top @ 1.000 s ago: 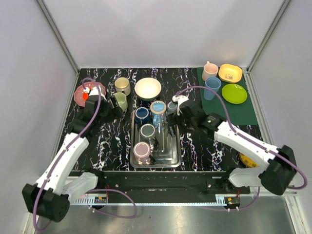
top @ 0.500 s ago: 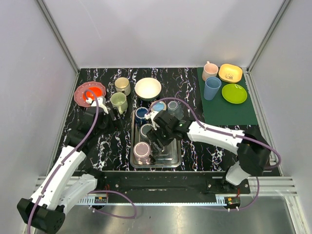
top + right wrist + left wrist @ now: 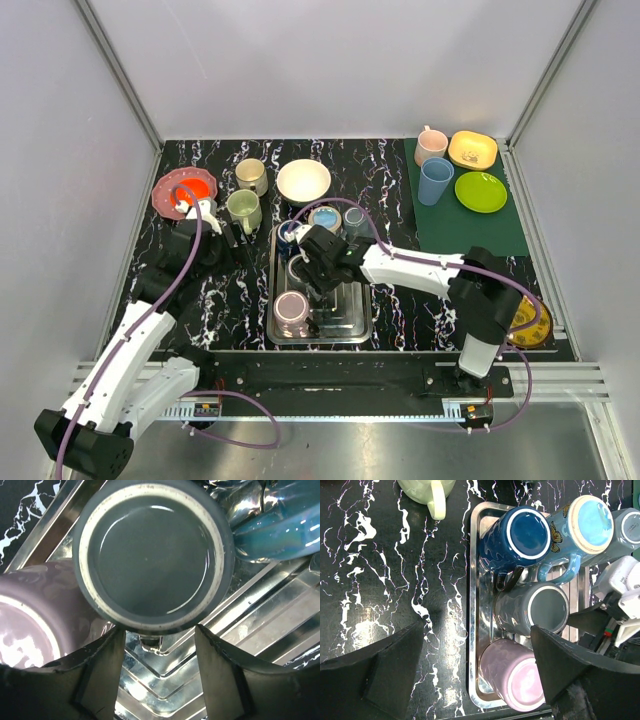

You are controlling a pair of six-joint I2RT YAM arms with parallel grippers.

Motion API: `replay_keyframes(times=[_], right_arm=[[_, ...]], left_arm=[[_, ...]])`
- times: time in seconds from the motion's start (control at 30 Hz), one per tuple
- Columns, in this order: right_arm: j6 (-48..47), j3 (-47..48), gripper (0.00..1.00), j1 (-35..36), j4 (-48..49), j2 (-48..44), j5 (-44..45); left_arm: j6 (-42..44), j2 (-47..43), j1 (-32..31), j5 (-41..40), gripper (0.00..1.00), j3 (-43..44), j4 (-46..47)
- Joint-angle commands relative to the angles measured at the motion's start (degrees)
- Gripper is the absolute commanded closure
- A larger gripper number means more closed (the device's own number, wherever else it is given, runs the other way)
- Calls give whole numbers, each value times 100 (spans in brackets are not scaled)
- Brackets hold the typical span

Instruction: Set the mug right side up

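Observation:
Several mugs stand upside down in the steel tray (image 3: 352, 322): a dark blue one (image 3: 517, 536), a light blue butterfly one (image 3: 585, 522), a grey one (image 3: 535, 609) and a lilac one (image 3: 515, 677). My right gripper (image 3: 312, 272) is low over the grey mug (image 3: 152, 555). It is open, with its fingers either side of the mug's near edge and the handle stub (image 3: 150, 642) between them (image 3: 159, 630). My left gripper (image 3: 477, 630) is open and empty above the counter, left of the tray.
An upright pale green mug (image 3: 243, 208), a cream mug (image 3: 251, 173), a white bowl (image 3: 303, 181) and a red plate (image 3: 184, 190) lie behind the left gripper. A green mat (image 3: 480, 225) at the back right holds a pink mug, a blue cup and dishes.
My right arm has swung left from beside the tray to over the grey mug. My left gripper let go of the green mug and drew back, then stayed still.

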Motion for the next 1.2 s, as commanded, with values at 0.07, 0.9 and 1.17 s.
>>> replay_keyframes(times=[0.07, 0.9, 1.17], right_arm=[[-149, 229, 45, -15, 330, 182, 220], [-211, 449, 100, 46, -1005, -1715, -545], [2046, -560, 100, -1657, 1258, -3877, -2500]], left_arm=[[84, -65, -14, 111, 10, -18, 67], [49, -170, -14, -134, 10, 87, 6], [-1136, -2366, -14, -770, 4, -413, 1128]])
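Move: The gray mug stands upside down in the tray with its handle just at the right hand's open fingers, its middle some 4 cm ahead, 4 cm left and 1 cm below. From that hand, the pink mug is about 5 cm back and 7 cm left, the dark blue mug 13 cm ahead and 7 cm left, and the butterfly mug 14 cm ahead, barely right. From the left hand, the gray mug lies roughly 12 cm right, 2 cm back and 13 cm below. The right fingers pinch the gray mug's handle, closing as the hand settles about 1 cm lower. After a brief hold they lift it out of the tray, gathering speed to some 17 cm up and easing about 4 cm right and 3 cm back, with the wrist late on rolling about 20 degrees, left side rising. The empty left hand dips 1 cm, then starts up and left, fingers open. ##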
